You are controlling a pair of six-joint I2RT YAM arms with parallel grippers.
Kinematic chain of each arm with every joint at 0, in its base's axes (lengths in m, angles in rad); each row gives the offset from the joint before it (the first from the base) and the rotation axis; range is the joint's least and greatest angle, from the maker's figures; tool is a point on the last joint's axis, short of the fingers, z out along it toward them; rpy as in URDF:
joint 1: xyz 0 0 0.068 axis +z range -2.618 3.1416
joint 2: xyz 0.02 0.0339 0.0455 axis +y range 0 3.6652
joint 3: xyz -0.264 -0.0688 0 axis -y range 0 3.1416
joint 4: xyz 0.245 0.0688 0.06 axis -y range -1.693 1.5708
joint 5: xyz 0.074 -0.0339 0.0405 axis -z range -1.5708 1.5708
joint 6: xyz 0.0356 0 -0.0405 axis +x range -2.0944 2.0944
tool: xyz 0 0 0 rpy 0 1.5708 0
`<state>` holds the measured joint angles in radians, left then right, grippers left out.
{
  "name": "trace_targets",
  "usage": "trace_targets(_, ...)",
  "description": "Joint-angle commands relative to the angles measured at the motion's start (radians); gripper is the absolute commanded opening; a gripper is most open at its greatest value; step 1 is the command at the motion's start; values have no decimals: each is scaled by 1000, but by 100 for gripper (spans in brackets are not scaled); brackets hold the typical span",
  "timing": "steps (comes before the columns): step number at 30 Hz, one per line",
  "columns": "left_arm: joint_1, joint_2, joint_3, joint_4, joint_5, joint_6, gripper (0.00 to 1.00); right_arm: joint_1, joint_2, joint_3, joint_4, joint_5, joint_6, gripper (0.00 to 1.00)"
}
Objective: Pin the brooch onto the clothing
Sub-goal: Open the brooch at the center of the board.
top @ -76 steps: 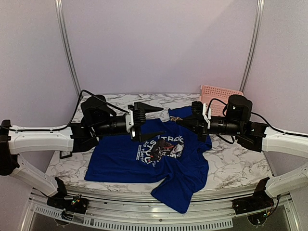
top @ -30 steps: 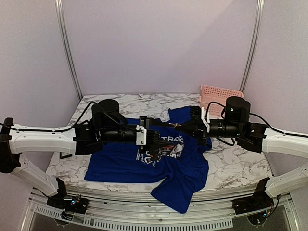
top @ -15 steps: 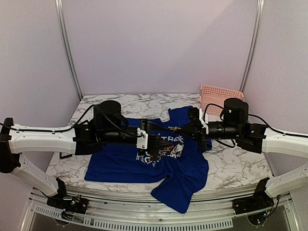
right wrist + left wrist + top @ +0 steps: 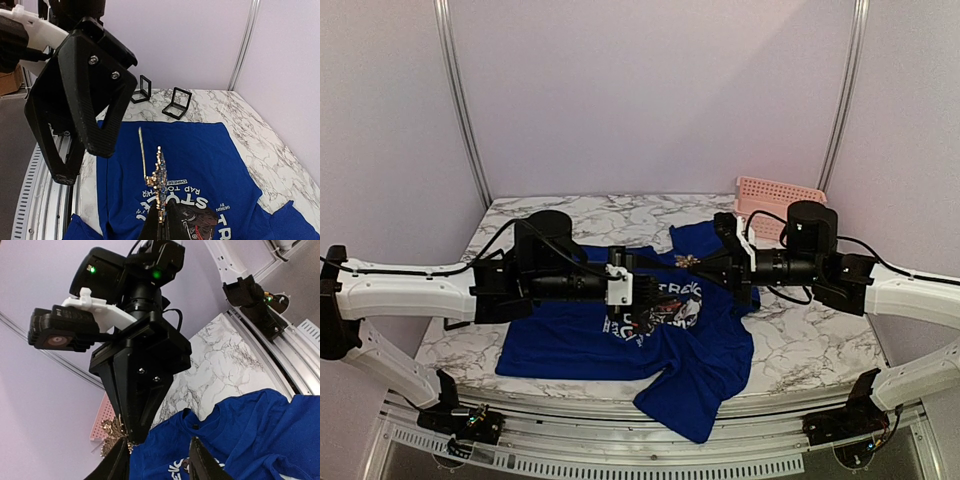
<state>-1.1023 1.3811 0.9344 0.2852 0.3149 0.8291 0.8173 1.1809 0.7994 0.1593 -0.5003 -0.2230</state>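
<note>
The gold brooch (image 4: 160,180) with blue stones stands upright in my right gripper (image 4: 161,226), which is shut on its lower end; its thin pin (image 4: 143,152) sticks up, swung open. Below it, the clothing (image 4: 570,335), a royal-blue T-shirt with a round white-lettered print (image 4: 200,210), lies flat on the marble table. My left gripper (image 4: 656,292) hovers above the print, facing the right gripper (image 4: 712,264) tip to tip. In the left wrist view its jaws (image 4: 157,466) stand apart with nothing between them, and the brooch (image 4: 113,432) shows just beyond the left finger.
A pink perforated basket (image 4: 776,195) stands at the back right corner. Two small black open boxes (image 4: 176,102) lie on the marble (image 4: 810,330) beyond the shirt's hem. One shirt sleeve (image 4: 690,415) hangs over the table's near edge.
My left gripper has swung in to the right, over the print and up to the brooch, with its jaws narrowed. The right gripper has kept the brooch nearly in place.
</note>
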Motion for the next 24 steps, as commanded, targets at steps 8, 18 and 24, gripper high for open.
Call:
trace_targets(8, -34, -62, 14, -172, -72, -42, 35, -18, -19, 34, 41, 37, 73, 0)
trace_targets(18, -52, -18, 34, 177, -366, 186, 38, -17, 38, 85, 19, 83, 156, 0)
trace_targets(24, -53, -4, 28, 195, -350, 314, 38, -16, 57, 90, 29, 73, 171, 0)
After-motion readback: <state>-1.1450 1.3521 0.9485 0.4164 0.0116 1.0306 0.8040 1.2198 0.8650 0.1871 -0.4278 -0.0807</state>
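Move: The open brooch is already pinched in the right fingertips, its middle about 1 cm to the left of that hand's point and level with it. From the left hand, the brooch lies roughly 4 cm ahead, 3 cm to the right and 1 cm higher. The shirt print is far beneath the left hand, about 13 cm ahead and some 25 cm down, and neither left nor right of it. The right fingers keep their pinch on the brooch and carry it about 2.5 cm forward and 2 cm up. The empty left hand dips some 2 cm, then sweeps up about 7 cm and 3 cm forward beside the brooch, rolling its front side up some 15 degrees and turning about 15 degrees counter-clockwise, fingers staying part-open; no touch can be seen. ##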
